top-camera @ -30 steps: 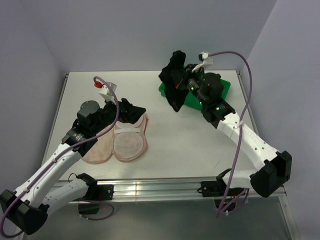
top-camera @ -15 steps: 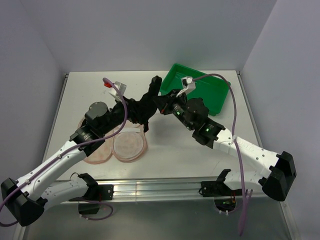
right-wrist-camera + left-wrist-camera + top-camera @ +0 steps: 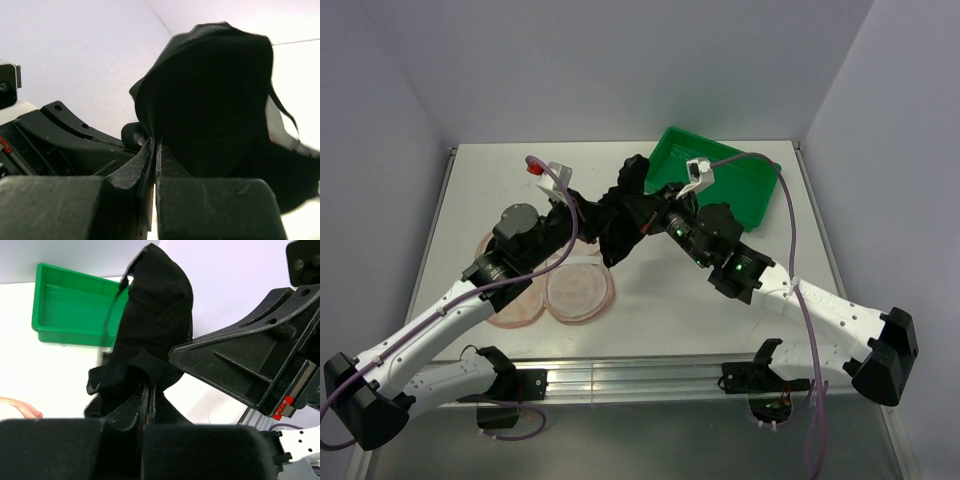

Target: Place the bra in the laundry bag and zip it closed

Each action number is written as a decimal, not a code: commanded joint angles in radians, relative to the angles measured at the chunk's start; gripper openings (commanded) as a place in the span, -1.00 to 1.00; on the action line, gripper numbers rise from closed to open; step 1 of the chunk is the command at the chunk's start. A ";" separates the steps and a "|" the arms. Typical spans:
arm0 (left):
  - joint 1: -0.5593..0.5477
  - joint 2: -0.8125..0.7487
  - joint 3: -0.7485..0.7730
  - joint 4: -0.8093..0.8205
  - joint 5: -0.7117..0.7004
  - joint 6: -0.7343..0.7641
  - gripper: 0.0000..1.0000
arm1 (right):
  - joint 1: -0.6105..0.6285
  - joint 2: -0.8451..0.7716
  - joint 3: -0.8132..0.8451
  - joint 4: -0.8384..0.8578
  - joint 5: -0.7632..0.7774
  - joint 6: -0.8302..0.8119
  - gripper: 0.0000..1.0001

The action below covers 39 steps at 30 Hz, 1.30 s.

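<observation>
The black bra (image 3: 618,218) hangs bunched above the table between my two grippers, over the far edge of the laundry bag. My left gripper (image 3: 590,222) is shut on its left part; the left wrist view shows the jaws (image 3: 149,388) pressed together on black fabric (image 3: 152,315). My right gripper (image 3: 644,220) is shut on its right part; the right wrist view shows its jaws (image 3: 156,144) pinching the fabric (image 3: 215,95). The peach-pink laundry bag (image 3: 560,290) lies open on the table below my left arm, its two round halves side by side and partly hidden by the arm.
A green plastic tray (image 3: 735,180) stands at the back right, behind my right arm; it also shows in the left wrist view (image 3: 70,310). A corner of the pink bag (image 3: 15,407) shows at that view's left edge. Walls close in the table on three sides.
My right gripper carried the bra from over the tray leftward to the table's middle. My left gripper rose from the bag and closed on the bra's other side.
</observation>
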 commanded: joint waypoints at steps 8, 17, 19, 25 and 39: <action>-0.001 -0.149 0.020 -0.099 0.127 0.078 -1.00 | -0.098 -0.086 0.111 -0.239 -0.444 -0.309 0.29; 0.001 -0.261 0.004 -0.196 0.328 0.083 -1.00 | -0.298 -0.195 0.168 -0.359 -1.033 -0.540 0.57; 0.003 -0.289 -0.016 -0.173 0.366 0.082 -1.00 | -0.300 -0.198 0.197 -0.428 -1.055 -0.670 0.75; 0.001 -0.332 -0.040 -0.119 0.538 0.091 -1.00 | -0.312 -0.037 0.392 -0.630 -1.284 -0.884 0.91; 0.003 -0.364 -0.036 -0.128 0.578 0.123 -1.00 | -0.323 0.153 0.468 -0.754 -1.462 -0.983 0.89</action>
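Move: The black bra hangs pinched in both grippers, its middle about 5 cm right of and 2 cm ahead of the left hand, and some 7 cm left of and 1 cm ahead of the right. From the left hand, the laundry bag lies open roughly 9 cm ahead, 17 cm left and 33 cm down. From the right hand, the bag is about 8 cm ahead and 29 cm left, with the green tray around 44 cm ahead and 20 cm right, both well below. The bra stays pinched in the left fingers and is drawn back some 15 cm towards the base and slightly up, as that wrist swings about 30 degrees clockwise. The right fingers let go and open wide; that hand follows back about 10 cm while rising, then dips and eases slightly forward, its wrist swinging counter-clockwise until the open fingers point left towards the bra's trailing end. ##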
